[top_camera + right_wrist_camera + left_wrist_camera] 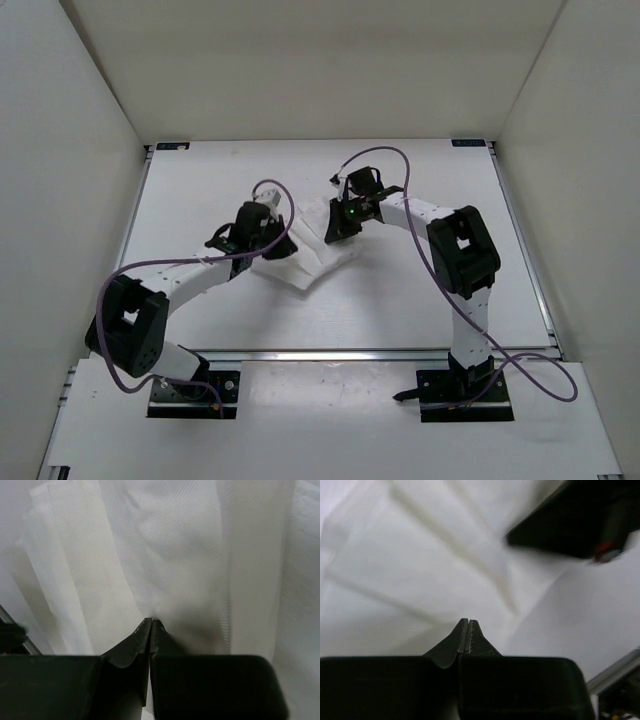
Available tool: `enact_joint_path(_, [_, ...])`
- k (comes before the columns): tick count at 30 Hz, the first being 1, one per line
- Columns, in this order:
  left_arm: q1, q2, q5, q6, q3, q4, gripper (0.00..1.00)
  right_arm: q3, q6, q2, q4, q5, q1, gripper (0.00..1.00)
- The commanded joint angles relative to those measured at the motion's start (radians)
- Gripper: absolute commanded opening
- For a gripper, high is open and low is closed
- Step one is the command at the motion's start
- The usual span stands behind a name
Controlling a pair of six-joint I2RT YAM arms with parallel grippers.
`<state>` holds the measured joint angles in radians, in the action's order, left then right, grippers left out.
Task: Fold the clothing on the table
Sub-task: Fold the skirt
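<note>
The white clothing (318,258) lies bunched in the middle of the table (200,180), between my two arms. My left gripper (283,243) is raised over its left part. In the left wrist view the jaws (468,621) are shut, tips above the creased cloth (420,555). My right gripper (337,232) is down on the garment's far right part. Its jaws (151,621) are shut too, and the ribbed fabric (175,545) puckers at their tips. The cloth under both grippers is hidden from above.
White walls enclose the table on three sides. An aluminium rail (525,250) runs along the right edge, and another rail (330,352) crosses in front of the arm bases. Purple cables (380,152) loop off both arms. A black part of the right arm (570,520) crosses the left wrist view.
</note>
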<state>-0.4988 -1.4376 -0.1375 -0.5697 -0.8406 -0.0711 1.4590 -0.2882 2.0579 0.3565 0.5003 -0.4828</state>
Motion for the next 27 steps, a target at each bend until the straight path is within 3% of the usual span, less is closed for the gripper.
enact_joint_path(1, [-0.038,0.042,0.085,-0.015,0.113,-0.015,0.0,0.034,0.003,-0.002,-0.054,0.01,0.038,0.0])
enact_joint_path(5, [-0.052,-0.004,0.153,-0.007,0.147,0.01,0.0,0.027,0.033,-0.004,-0.038,-0.042,0.046,0.0])
enact_joint_path(9, [-0.032,-0.05,0.148,-0.018,0.147,0.028,0.0,0.124,0.07,-0.001,0.062,-0.068,0.05,0.01])
enact_joint_path(10, [-0.024,-0.049,0.142,-0.016,0.12,0.008,0.01,0.142,0.081,-0.01,0.084,-0.049,0.061,0.05])
enact_joint_path(11, [-0.009,-0.052,0.115,-0.013,0.098,-0.036,0.11,0.197,0.093,-0.012,0.123,-0.046,0.067,0.11])
enact_joint_path(12, [-0.003,-0.034,0.102,-0.006,0.065,-0.071,0.27,0.239,0.098,-0.034,0.162,-0.037,0.067,0.16])
enact_joint_path(13, [0.009,-0.011,0.09,0.016,0.026,-0.108,0.34,0.268,0.107,-0.06,0.185,-0.052,0.066,0.33])
enact_joint_path(14, [0.032,0.014,0.082,0.025,-0.009,-0.127,0.5,0.288,0.122,-0.074,0.197,-0.093,0.064,0.52])
enact_joint_path(15, [0.049,0.023,0.075,0.053,-0.029,-0.174,0.66,0.31,0.135,-0.109,0.222,-0.114,0.064,0.61])
enact_joint_path(17, [0.097,0.029,0.04,0.091,-0.133,-0.269,0.82,0.345,0.152,-0.142,0.266,-0.184,0.064,0.74])
enact_joint_path(18, [0.124,0.023,0.027,0.117,-0.162,-0.353,0.86,0.347,0.176,-0.16,0.285,-0.195,0.062,0.83])
enact_joint_path(22, [0.137,-0.04,0.097,0.185,-0.308,-0.582,0.98,0.23,0.219,-0.209,0.302,-0.296,0.078,0.87])
enact_joint_path(27, [0.083,-0.026,0.113,0.179,-0.217,-0.589,0.98,0.086,0.224,-0.235,0.262,-0.312,0.078,0.87])
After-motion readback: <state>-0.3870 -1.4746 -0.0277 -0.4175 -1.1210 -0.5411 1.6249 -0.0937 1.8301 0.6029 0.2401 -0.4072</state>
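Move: Below the shut left fingers lies the folded skirt: its middle is about 5 cm to their right, 2 cm farther out and 9 cm down, its near-left edge about 3 cm left, 4 cm back and 9 cm down. The right hand is low over the skirt's right part, with the middle about 5 cm to its left, 2 cm back and some 3 cm down, and the right corner about 7 cm to its right and 2 cm back. Dipping about 8 cm with shut fingers, the left hand goes down, back and a little left to the skirt's near-left edge, then rises some 11 cm, forward and left, spreading wide. The right hand, its fingertips on the skirt, first slides level, forward and right, then lifts off steeply by about 14 cm, opening wide and tilting up while drawing to the right. ##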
